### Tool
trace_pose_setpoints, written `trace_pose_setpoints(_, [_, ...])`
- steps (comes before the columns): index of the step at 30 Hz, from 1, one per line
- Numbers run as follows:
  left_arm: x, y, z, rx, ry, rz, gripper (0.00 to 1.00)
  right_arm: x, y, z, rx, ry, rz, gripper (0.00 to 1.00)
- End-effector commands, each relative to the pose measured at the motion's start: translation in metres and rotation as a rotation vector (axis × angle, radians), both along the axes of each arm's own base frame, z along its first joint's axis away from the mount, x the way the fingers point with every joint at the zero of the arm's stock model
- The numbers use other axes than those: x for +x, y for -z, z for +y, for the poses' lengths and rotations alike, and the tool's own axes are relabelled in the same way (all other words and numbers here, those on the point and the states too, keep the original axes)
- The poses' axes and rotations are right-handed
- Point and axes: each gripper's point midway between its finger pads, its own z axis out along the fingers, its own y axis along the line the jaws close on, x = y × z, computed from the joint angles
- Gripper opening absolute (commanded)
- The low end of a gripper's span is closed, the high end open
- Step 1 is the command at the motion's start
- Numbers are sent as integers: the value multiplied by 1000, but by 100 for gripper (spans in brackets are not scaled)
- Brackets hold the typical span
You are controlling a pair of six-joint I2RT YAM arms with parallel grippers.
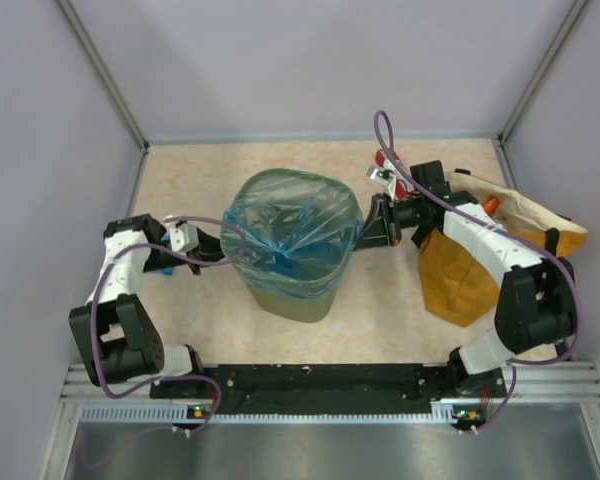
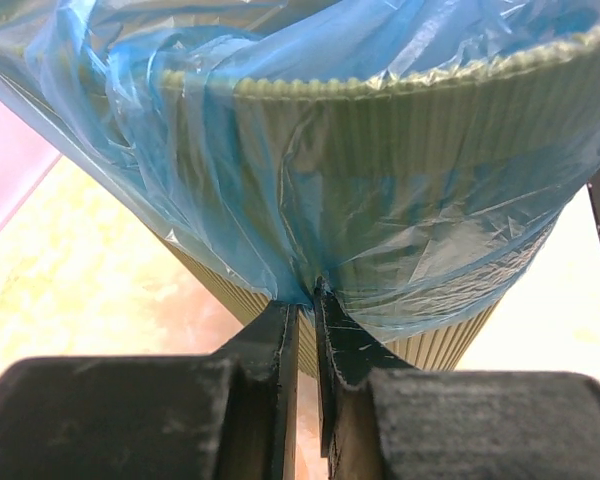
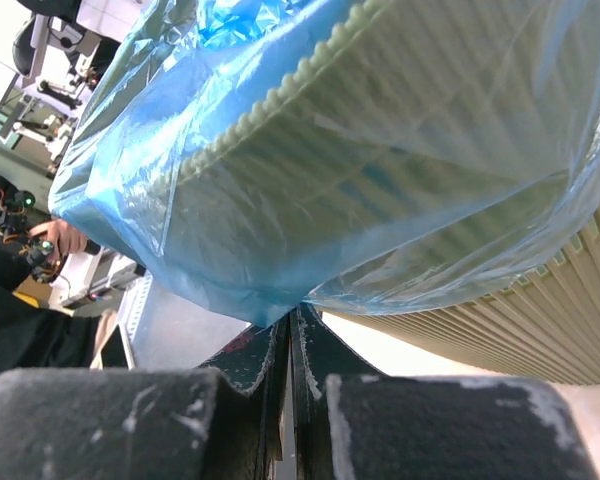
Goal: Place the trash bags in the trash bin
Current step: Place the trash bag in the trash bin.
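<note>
A big crinkly light-blue trash bag (image 1: 290,225) is draped over the rim of the olive-green trash bin (image 1: 298,300), which stands mid-table. My left gripper (image 1: 223,250) is at the bin's left side, shut on the bag's hanging edge. In the left wrist view its tips (image 2: 305,298) pinch the film of the trash bag (image 2: 280,150) in front of the bin's ribbed wall (image 2: 442,345). My right gripper (image 1: 359,234) is at the bin's right side. In the right wrist view its tips (image 3: 293,316) are shut on the lower fold of the bag (image 3: 230,200) beside the bin (image 3: 540,320).
A mustard-orange sack (image 1: 458,275) lies on the table under my right arm, close to the right wall. A small red object (image 1: 380,160) sits behind the right gripper. Grey walls enclose the table on three sides.
</note>
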Motion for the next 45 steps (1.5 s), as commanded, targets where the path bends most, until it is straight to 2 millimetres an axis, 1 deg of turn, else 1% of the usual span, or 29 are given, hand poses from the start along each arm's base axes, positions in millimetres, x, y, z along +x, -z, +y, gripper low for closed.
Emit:
trace_pose_setpoints(1, [-15,15,5,95,35,136,3,-2,-5,-1,75,-47,-41,0])
trace_pose_setpoints(6, [-11,15,9,122,36,142,12,7,17,0,27,-16,-29,0])
trace_pose_setpoints(7, [-11,15,9,130,37,145,16,8,20,0,22,-13,-24,0])
trace_pose_setpoints(11, [-10,14,12,156,39,140,43,12,28,1,3,-3,-23,0])
trace_pose_setpoints(13, [-10,12,13,155,32,128,49,12,33,0,-5,1,-17,0])
trace_pose_setpoints(15, [-10,11,14,157,29,121,52,14,37,0,-17,7,-16,0])
trace_pose_setpoints(16, [-9,12,14,159,28,120,52,15,40,1,-22,9,-11,0])
trace_pose_setpoints(18, [-9,12,14,160,29,122,44,17,44,1,-38,19,-14,0])
trace_pose_setpoints(21, [-8,15,15,161,32,141,24,23,51,1,-64,34,-23,0])
trace_pose_setpoints(22, [-7,17,16,164,30,144,13,25,54,1,-73,41,-24,0])
trace_pose_setpoints(23, [-8,17,16,164,31,150,10,26,57,1,-83,44,-20,0])
trace_pose_setpoints(26, [-8,19,17,163,27,152,10,30,64,1,-105,56,-18,0])
trace_pose_setpoints(27, [-8,19,17,163,25,152,15,31,66,1,-111,61,-18,0])
trace_pose_setpoints(30, [-7,19,20,171,20,149,36,33,69,2,-117,65,-19,0])
trace_pose_setpoints(31, [-6,18,21,171,16,149,41,33,68,2,-114,65,-14,0])
trace_pose_setpoints(36, [-2,14,29,190,-14,140,58,34,69,0,-130,78,-33,0])
trace_pose_setpoints(37, [-2,14,31,197,-16,138,65,34,68,1,-129,77,-38,0])
trace_pose_setpoints(41, [1,10,36,207,-34,133,82,36,72,0,-144,88,-34,0])
trace_pose_setpoints(42, [1,10,37,211,-37,133,88,36,74,0,-151,91,-33,0])
trace_pose_setpoints(43, [2,9,38,216,-38,133,91,37,75,0,-153,91,-32,0])
trace_pose_setpoints(45, [2,9,39,219,-44,135,94,36,75,0,-149,90,-26,0])
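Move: The trash bag is already draped over the bin, its hem still at both hands' fingertips. For my left hand the bag's middle lies some 12 cm right and 2 cm ahead, 2 cm up; the bin's middle is beneath it, 6 cm below the hand. The blue folded pack is about 18 cm left, 9 cm ahead. From my right hand the bag's middle is roughly 12 cm left, straight level, and the orange tote 27 cm right and 3 cm ahead. My right hand sinks about 7 cm beside the bin, easing some 3 cm forward, fingers kept shut and tipping roughly 10 degrees down, and ends clear below the bag's hem. My left hand draws away from my right hand, left and forward about 4 cm; its fingers open halfway, shut again, then spread wide, one finger still against the hem. ##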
